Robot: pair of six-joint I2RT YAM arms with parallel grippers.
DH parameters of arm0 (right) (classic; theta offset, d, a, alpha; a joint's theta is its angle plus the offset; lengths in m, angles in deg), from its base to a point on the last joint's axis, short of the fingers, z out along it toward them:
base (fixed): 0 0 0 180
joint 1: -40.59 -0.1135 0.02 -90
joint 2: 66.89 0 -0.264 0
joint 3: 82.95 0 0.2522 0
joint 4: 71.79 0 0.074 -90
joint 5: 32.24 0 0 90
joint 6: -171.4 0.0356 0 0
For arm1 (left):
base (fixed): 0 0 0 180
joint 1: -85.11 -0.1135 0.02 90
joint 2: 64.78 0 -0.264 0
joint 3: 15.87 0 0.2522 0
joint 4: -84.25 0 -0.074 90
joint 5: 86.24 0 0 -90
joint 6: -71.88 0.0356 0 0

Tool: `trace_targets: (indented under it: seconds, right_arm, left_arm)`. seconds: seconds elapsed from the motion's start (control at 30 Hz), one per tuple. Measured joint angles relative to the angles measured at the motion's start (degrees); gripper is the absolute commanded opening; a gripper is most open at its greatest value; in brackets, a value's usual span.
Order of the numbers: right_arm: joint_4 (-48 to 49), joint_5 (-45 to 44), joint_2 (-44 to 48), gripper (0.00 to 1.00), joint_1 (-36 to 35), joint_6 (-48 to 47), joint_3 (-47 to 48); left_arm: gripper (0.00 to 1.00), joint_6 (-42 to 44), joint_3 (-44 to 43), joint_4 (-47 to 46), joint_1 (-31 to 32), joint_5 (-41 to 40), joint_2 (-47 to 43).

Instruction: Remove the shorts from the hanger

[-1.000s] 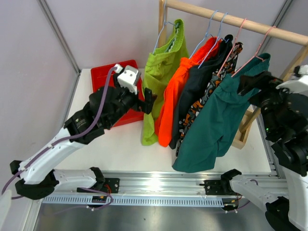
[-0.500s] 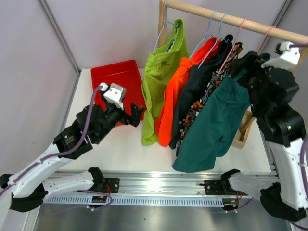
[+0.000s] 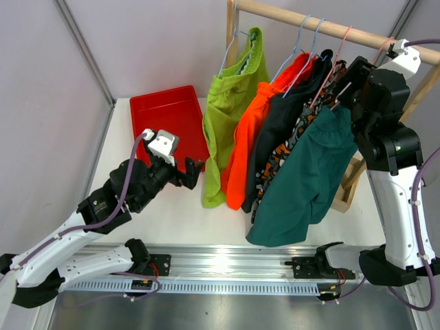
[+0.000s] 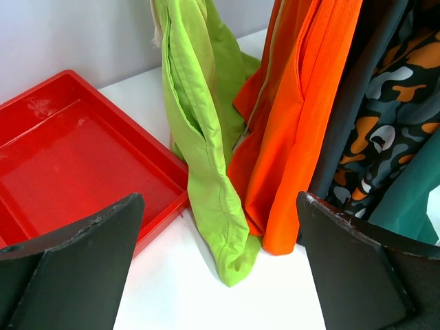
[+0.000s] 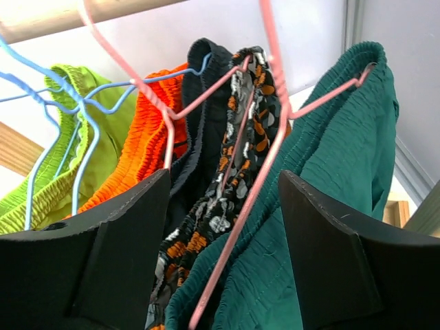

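Five pairs of shorts hang on wire hangers from a wooden rail (image 3: 323, 26): lime green (image 3: 230, 96), bright orange (image 3: 247, 130), dark navy (image 3: 285, 117), camouflage (image 3: 302, 127) and teal green (image 3: 309, 179). My right gripper (image 3: 347, 86) is open, raised beside the teal shorts' waistband (image 5: 330, 137), with the pink hanger wire (image 5: 237, 227) between its jaws, untouched. My left gripper (image 3: 194, 167) is open and empty, high above the table, facing the lime green shorts' hem (image 4: 234, 254) and the orange shorts (image 4: 302, 124).
A red tray (image 3: 168, 113) lies on the white table at the back left, also in the left wrist view (image 4: 62, 165). A wooden stand frame (image 3: 350, 182) is at the right behind the shorts. Blue hangers (image 5: 62, 103) hold the left pairs.
My right gripper has moved from the teal shorts' side to their waistband at the hanger. My left gripper has dropped and drawn back from the lime green shorts toward the table.
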State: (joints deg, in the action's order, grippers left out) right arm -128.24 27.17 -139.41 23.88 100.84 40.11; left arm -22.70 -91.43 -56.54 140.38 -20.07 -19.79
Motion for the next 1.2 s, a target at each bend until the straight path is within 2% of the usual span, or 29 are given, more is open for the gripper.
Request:
trace_targets:
  seconds: [0.13, 0.4, 0.53, 0.57, 0.63, 0.67, 0.7, 1.03, 1.2]
  right_arm:
    - [-0.1, 0.3, 0.4, 0.68, 1.2, 1.1, -1.4]
    - [-0.3, 2.7, 0.2, 0.57, 3.0, 2.8, -4.9]
    - [-0.2, 3.4, -0.2, 0.37, 3.6, 3.0, -5.8]
    - [-0.2, 3.7, -0.3, 0.28, 3.8, 3.0, -5.9]
    - [-0.2, 4.0, -0.4, 0.20, 4.0, 3.2, -6.1]
    - [-0.3, 4.1, -0.4, 0.08, 4.2, 3.3, -6.2]
    - [-0.5, 4.2, -0.4, 0.01, 4.5, 3.6, -6.4]
    - [-0.4, 5.6, 0.9, 0.00, 5.4, 3.5, -7.3]
    - [-2.4, 5.8, 3.2, 0.00, 5.5, 3.6, -6.2]
  left_arm:
    - [0.99, 0.0, 0.4, -0.5, -0.1, 0.2, -0.4]
    - [0.99, -0.4, 1.4, -0.5, -0.8, 1.6, -0.5]
    - [0.99, -0.5, 1.5, -0.5, -1.0, 2.0, -0.8]
    - [0.99, -0.5, 1.5, -0.5, -1.1, 2.0, -0.8]
    - [0.99, -0.5, 1.6, -0.5, -1.2, 2.1, -0.8]
    - [0.99, -0.5, 1.6, -0.5, -1.2, 2.2, -0.8]
    - [0.99, -0.5, 1.7, -0.5, -1.3, 2.2, -0.8]
    - [0.99, -0.5, 1.5, -0.3, -0.9, 4.7, 0.0]
    - [0.99, -0.3, -5.9, 0.5, 5.4, 4.4, 6.2]
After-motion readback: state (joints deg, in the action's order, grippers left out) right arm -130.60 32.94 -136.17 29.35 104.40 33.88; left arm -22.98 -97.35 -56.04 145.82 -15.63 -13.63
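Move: Just below the right hand, about 2 cm ahead, 1 cm right and 5 cm down, is the near arm of the pink hanger. The green shorts on it have their middle some 5 cm ahead, 3 cm right and 20 cm down. The patterned shorts are roughly 5 cm ahead, 5 cm left and 18 cm down. From the left hand that hanger arm is about 14 cm ahead, 32 cm right and 10 cm up. Sinking about 5 cm and easing 2 cm forward with a slight downward tip, the right hand brings its open fingers around the near arm of the green shorts' pink hanger and pinches it shut, then draws it back some 2.5 cm and slightly up. Late on, the open left hand starts swinging right, about 5 cm and a little back, turning clockwise. ##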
